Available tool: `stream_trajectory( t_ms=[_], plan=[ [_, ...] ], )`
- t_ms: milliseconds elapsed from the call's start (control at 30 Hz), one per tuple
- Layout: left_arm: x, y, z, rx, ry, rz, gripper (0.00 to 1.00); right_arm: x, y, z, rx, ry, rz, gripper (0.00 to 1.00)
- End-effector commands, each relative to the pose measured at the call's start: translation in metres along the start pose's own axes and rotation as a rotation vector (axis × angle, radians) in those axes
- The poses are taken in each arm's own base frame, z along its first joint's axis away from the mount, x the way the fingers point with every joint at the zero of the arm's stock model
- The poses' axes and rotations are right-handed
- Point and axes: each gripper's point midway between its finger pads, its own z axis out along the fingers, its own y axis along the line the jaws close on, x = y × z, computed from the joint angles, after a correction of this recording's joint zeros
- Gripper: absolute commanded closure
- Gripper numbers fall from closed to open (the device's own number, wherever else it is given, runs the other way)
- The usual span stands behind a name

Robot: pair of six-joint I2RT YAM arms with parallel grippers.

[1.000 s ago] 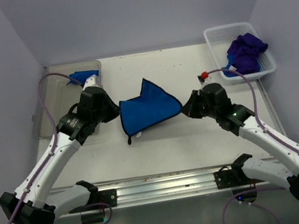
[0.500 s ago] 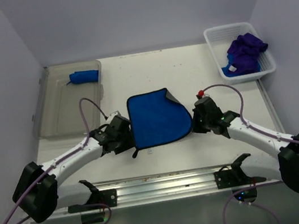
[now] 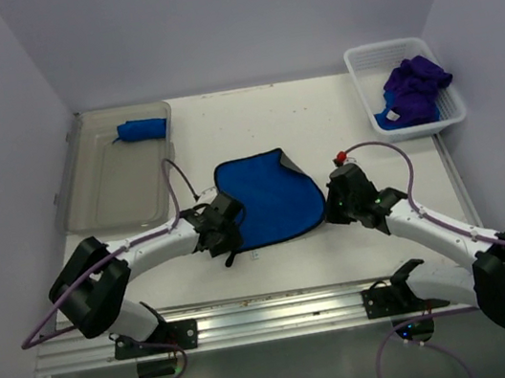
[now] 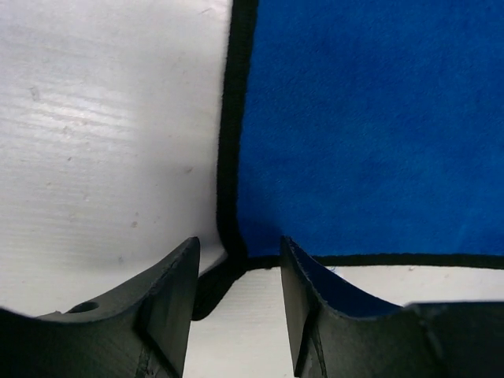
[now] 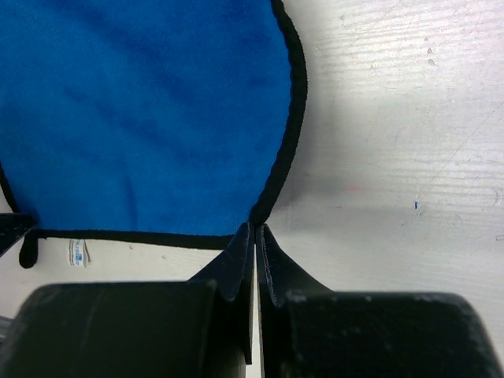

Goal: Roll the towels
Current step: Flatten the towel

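A blue towel (image 3: pixel 270 207) with dark edging lies spread flat in the middle of the table. My left gripper (image 3: pixel 232 238) stands open at its near left corner. In the left wrist view the towel (image 4: pixel 362 126) has its corner hem lying loose between the spread fingers (image 4: pixel 169 307) of that gripper (image 4: pixel 240 272). My right gripper (image 3: pixel 333 206) is shut on the near right corner. In the right wrist view its jaws (image 5: pixel 256 236) pinch the hem of the towel (image 5: pixel 150 118), low against the table.
A clear bin (image 3: pixel 71 176) at the back left holds a rolled blue towel (image 3: pixel 143 129). A white basket (image 3: pixel 361 83) at the back right holds purple towels (image 3: pixel 414 84) and a bit of blue one (image 3: pixel 384 118). A metal rail (image 3: pixel 273 313) runs along the near edge.
The towel, hanging stretched between both grippers a second ago, was lowered flat onto the table. My left gripper opened, let go of its corner and slid slightly right. The right stays shut.
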Motion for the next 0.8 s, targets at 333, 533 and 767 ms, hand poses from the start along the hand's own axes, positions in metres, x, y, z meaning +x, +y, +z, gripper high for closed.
stream_trajectory(
  t_ms=[333, 533, 767],
  plan=[
    [0.006, -0.011, 0.019, -0.041, 0.021, -0.015, 0.97, -0.008, -0.003, -0.008, 0.003, -0.058, 0.007, 1.0],
    [-0.016, -0.016, -0.003, -0.047, -0.044, -0.019, 1.0, -0.007, -0.004, -0.009, 0.004, -0.056, 0.01, 1.0],
    [-0.059, -0.053, -0.087, 0.167, -0.159, 0.0, 1.0, -0.044, 0.01, -0.048, -0.017, -0.16, -0.009, 1.0]
  ],
)
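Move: Nearly between the left hand's open fingers lies the towel's near-left corner, some 1 cm ahead, 1 cm to the right and 1 cm below; the towel's middle is about 9 cm ahead and 9 cm to the right, and its white label some 4 cm right and 2 cm back. The right hand already pinches the near-right corner; from this hand the near-left corner lies about 20 cm left, 3 cm back and 5 cm lower. Sliding about 2 cm to the right and 1 cm forward, low at the table, the left hand shuts its half-open fingers on the towel's near-left corner, then lifts it some 4 cm. The right hand keeps its pinch on the near-right corner and eases up 1 to 2 cm, drifting about 1 cm right. ##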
